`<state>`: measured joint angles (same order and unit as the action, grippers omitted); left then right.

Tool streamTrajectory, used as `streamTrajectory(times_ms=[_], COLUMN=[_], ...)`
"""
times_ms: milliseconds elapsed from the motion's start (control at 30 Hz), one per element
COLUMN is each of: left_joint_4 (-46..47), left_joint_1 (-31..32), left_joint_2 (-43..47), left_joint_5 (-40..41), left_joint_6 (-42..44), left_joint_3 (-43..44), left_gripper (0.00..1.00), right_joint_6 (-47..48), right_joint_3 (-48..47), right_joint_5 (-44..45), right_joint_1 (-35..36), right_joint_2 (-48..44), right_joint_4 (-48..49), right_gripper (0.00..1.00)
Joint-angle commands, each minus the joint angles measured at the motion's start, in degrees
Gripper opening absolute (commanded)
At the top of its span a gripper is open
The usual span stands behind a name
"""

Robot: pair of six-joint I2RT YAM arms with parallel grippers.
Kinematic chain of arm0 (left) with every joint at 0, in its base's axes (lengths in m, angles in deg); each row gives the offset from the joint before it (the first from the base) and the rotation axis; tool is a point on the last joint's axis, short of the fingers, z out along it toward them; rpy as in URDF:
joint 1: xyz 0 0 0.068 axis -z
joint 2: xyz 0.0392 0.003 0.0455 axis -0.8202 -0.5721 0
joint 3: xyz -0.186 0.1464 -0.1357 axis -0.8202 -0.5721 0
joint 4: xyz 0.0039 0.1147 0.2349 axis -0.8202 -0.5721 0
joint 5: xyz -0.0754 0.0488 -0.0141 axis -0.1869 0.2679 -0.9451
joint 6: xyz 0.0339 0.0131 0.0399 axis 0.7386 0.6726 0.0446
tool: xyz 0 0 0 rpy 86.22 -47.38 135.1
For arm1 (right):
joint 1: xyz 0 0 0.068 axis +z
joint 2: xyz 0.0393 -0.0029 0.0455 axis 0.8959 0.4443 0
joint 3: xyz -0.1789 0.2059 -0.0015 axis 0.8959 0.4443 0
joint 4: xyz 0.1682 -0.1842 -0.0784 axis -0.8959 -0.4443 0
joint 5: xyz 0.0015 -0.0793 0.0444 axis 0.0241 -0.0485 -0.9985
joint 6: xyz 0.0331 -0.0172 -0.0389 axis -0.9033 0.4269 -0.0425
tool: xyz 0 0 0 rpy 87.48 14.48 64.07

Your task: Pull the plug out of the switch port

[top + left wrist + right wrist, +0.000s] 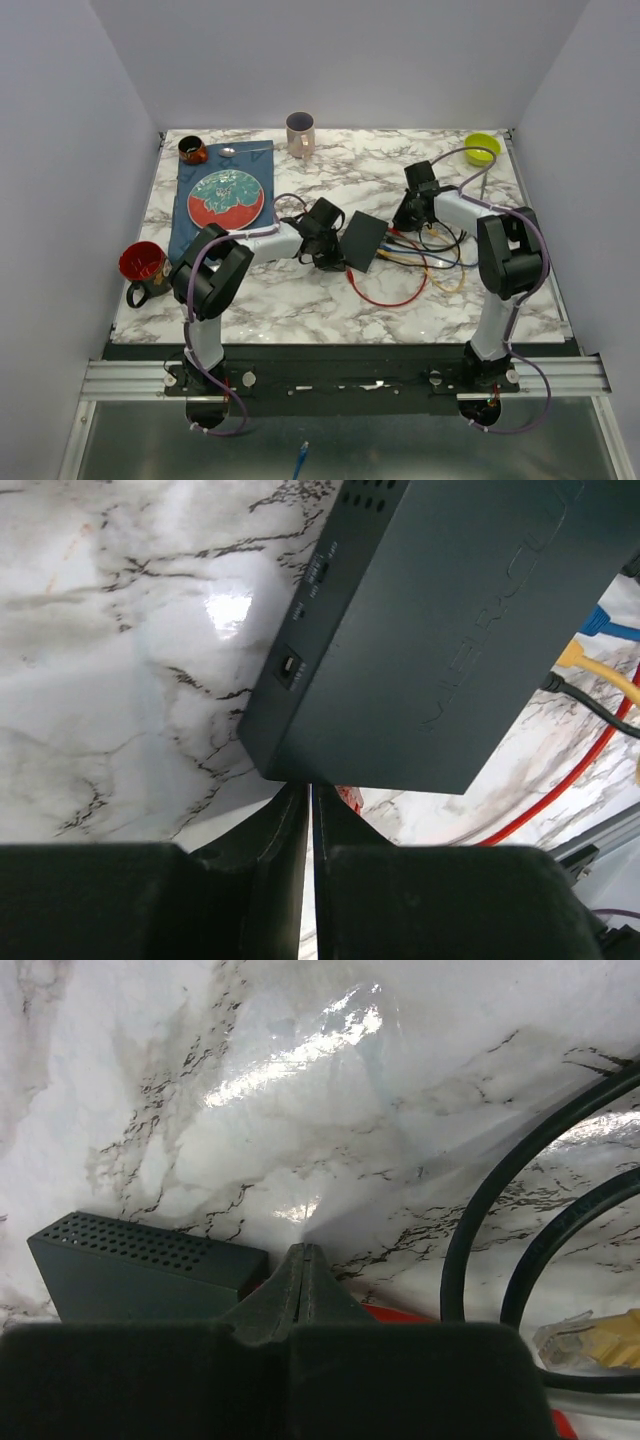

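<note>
The switch (362, 241) is a flat black box lying mid-table. Blue, yellow, red and black cables (420, 255) run from its right long edge. In the left wrist view a blue plug (603, 622) and a yellow plug (578, 658) sit at that edge. My left gripper (328, 246) is against the switch's left side. Its jaws are almost together with only a thin slit, and the tips (310, 784) are hidden under the switch's (450, 630) near corner. My right gripper (409, 216) hovers just right of the switch, above the cables. It (305, 1250) is shut on nothing.
A loose yellow plug (592, 1340) and black cable loops (480, 1230) lie by the right gripper. A red-and-teal plate (226, 197) sits on a blue cloth. A red mug (143, 262) stands at the left, a pink mug (299, 132) at the back and a green bowl (482, 148) at the back right.
</note>
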<state>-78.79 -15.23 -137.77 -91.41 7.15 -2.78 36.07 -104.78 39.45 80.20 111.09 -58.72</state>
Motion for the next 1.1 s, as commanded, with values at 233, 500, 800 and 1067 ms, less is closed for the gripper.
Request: streamTrajectory(times_ms=[233,500,800,1067], left_joint_4=[-0.53,-2.73,-7.03,-8.53], left_joint_1=[-3.05,-7.27,-11.75,-14.12], left_joint_2=[-6.79,-8.64,-11.45,-13.82], left_joint_5=[-2.78,-3.49,-3.40,-2.96], left_joint_6=[-0.45,-0.10,1.30,1.31], left_joint_3=[7.38,14.49,23.90,30.22], left_gripper=[0.18,0.18,0.18,0.18], right_joint_6=[-2.67,-3.81,-5.57,-4.69], right_joint_3=[10.79,9.04,1.22,-2.21], right_joint_5=[-7.85,-9.78,-13.82,-12.77], right_joint_1=[1.44,5.48,8.73,8.91], right_joint_2=[-6.25,-7.75,-3.01,-0.55], right_joint_4=[3.27,3.36,3.27,1.86], right_gripper=[0.01,0.01,0.01,0.01])
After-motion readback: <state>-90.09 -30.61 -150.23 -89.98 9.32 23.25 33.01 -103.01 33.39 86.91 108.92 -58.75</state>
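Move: The switch's middle lies about 6 cm ahead of the left hand and 5 cm to its right, roughly level in height; the loose red plug lies some 2 cm behind this hand and 2 cm to its right. From the right hand, the switch's middle is about 3 cm back and 8 cm left, level in height, with the seated red plug about 1 cm back and 1 cm left, and the blue plug roughly 5 cm back and 3 cm left. Left pushes the switch's near end forward some 15 cm, rising late; right pushes back, then 6 cm left. ##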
